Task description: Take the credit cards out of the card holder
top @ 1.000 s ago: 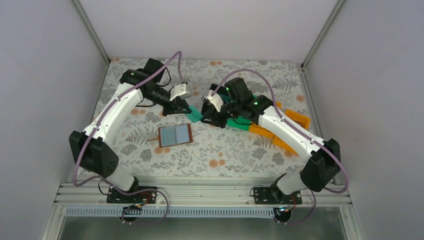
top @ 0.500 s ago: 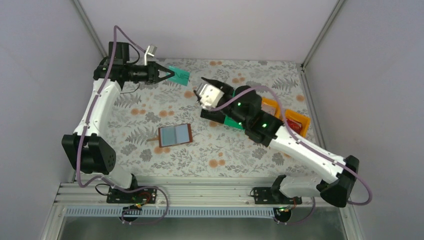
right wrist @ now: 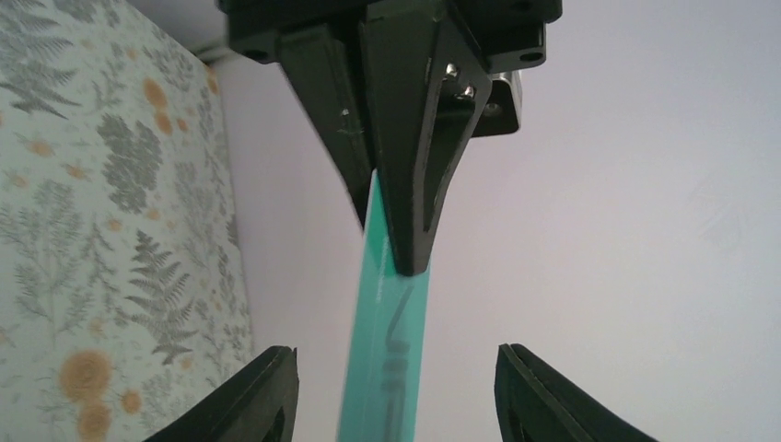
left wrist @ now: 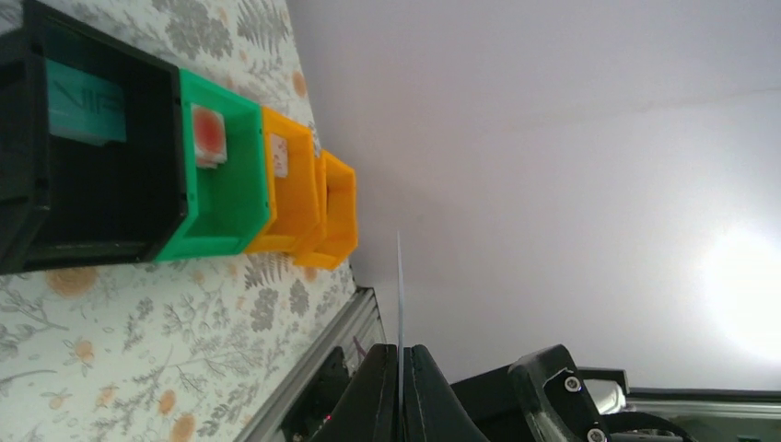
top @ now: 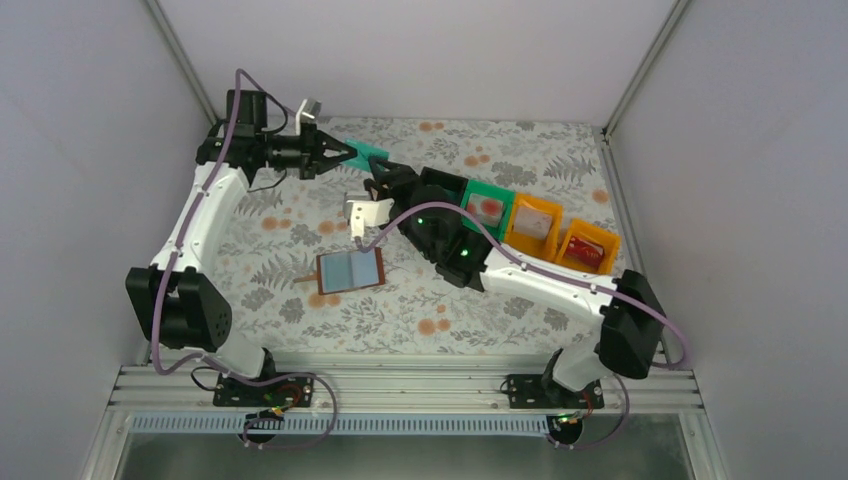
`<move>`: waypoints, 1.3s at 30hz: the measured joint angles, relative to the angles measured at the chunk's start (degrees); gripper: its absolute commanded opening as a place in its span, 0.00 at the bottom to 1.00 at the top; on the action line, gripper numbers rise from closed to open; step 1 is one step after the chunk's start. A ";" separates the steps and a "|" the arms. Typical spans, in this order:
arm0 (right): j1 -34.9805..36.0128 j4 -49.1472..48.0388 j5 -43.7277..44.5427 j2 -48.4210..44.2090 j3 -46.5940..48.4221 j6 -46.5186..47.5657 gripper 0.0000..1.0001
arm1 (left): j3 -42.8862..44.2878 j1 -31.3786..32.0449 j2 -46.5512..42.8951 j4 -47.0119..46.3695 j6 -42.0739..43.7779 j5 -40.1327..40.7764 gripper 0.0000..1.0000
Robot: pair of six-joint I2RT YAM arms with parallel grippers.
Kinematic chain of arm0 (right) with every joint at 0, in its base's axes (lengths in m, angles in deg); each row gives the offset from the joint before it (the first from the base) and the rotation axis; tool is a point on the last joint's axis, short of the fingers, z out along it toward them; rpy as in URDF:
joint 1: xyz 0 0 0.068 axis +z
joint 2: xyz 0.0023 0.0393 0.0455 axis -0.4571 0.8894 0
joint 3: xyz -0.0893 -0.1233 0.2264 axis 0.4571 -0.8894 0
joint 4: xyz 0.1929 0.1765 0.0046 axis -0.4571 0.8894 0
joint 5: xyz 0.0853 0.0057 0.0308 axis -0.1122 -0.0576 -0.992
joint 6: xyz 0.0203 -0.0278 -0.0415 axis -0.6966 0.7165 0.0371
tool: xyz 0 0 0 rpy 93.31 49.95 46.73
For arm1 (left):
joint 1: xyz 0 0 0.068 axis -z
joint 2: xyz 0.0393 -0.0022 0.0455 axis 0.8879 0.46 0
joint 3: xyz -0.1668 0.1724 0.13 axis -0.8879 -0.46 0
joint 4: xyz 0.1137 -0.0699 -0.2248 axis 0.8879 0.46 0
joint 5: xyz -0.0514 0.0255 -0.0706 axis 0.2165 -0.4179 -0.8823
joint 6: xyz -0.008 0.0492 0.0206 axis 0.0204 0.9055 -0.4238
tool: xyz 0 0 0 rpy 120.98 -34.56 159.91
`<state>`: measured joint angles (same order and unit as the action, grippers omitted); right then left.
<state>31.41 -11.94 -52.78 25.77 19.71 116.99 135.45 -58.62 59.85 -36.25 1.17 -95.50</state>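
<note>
My left gripper (top: 345, 153) is raised over the back left of the table, shut on a teal credit card (top: 368, 152). In the left wrist view that card (left wrist: 400, 295) is edge-on between the closed fingertips. My right gripper (top: 383, 172) faces it, open. In the right wrist view the teal credit card (right wrist: 391, 368) hangs in the gap between its fingers (right wrist: 272, 387) without touching either. The card holder (top: 350, 270) lies open on the cloth, pale blue inside, apart from both grippers.
A row of bins stands at the right: black (left wrist: 28, 138) with a teal card (left wrist: 85, 109) inside, green (top: 470, 196) with a red-spotted card, then two orange ones (top: 545, 206) (top: 605, 242). The enclosure's walls are close to the raised left arm.
The left arm lifted the teal card from beside the bins up to the back left. The right gripper opened and swung left, so its fingers now flank the card's free end.
</note>
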 measured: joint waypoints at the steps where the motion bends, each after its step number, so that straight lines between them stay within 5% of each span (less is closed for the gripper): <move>1: -0.02 -0.37 0.76 0.92 0.70 0.61 0.47 | -0.39 0.37 -0.11 -0.28 -0.33 -0.09 0.02; 8: -0.63 -2.23 4.87 5.22 3.52 2.32 0.07 | -2.01 2.64 -1.20 -0.68 -1.81 -0.98 0.02; 13: -0.76 -2.21 5.64 5.25 4.20 2.60 0.04 | -2.14 2.62 -1.99 -1.03 -3.17 -0.98 0.03; 14: -0.76 -1.73 5.64 5.25 4.44 2.51 0.04 | -2.19 2.60 -1.99 -1.14 -3.39 -1.01 0.16; 17: -1.14 0.59 5.44 5.25 5.53 0.50 0.04 | -2.93 2.62 -2.01 -1.92 -3.50 -1.20 0.88; 18: -1.62 1.38 5.27 5.20 6.05 -0.61 0.04 | -3.23 2.62 -2.03 -1.97 -3.17 -1.27 0.99; 23: -6.64 10.54 1.42 4.87 10.21 -7.43 0.04 | -3.89 0.74 -1.09 -1.31 0.07 -1.07 1.00; 31: -20.83 27.54 -11.69 5.16 12.09 -17.94 0.04 | -1.03 -11.30 5.75 2.05 15.58 3.78 1.00; 39: -26.56 32.20 -20.22 10.32 9.09 -20.48 0.04 | -3.43 -13.14 4.68 5.55 32.94 10.93 1.00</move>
<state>4.86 20.26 -73.00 36.08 28.80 96.51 132.02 -71.76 64.53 -30.70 34.11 -84.57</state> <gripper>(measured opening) 0.040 0.998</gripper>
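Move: The teal credit card, still pinched by the left hand, has its middle about 5 cm ahead of the right hand and 1 cm to its left at the same height, and some 3 cm right of the left hand. The black bin it goes to lies roughly 8 cm ahead, 10 cm right and 31 cm below the right hand. The green bin is about 11 cm right of the black one and 3 cm nearer. The card holder sits 6 cm back, 8 cm left and 34 cm below the right hand. The teal card passes from left to right: the right hand edges about 3 cm forward while its open fingers close on it, then the left fingers open wide. The right hand carries it forward, right and down towards the black bin, some 12 cm each way, tipping nearly 40 degrees downward. The emptied left hand slides back slightly, then withdraws leftward, forward and down. ##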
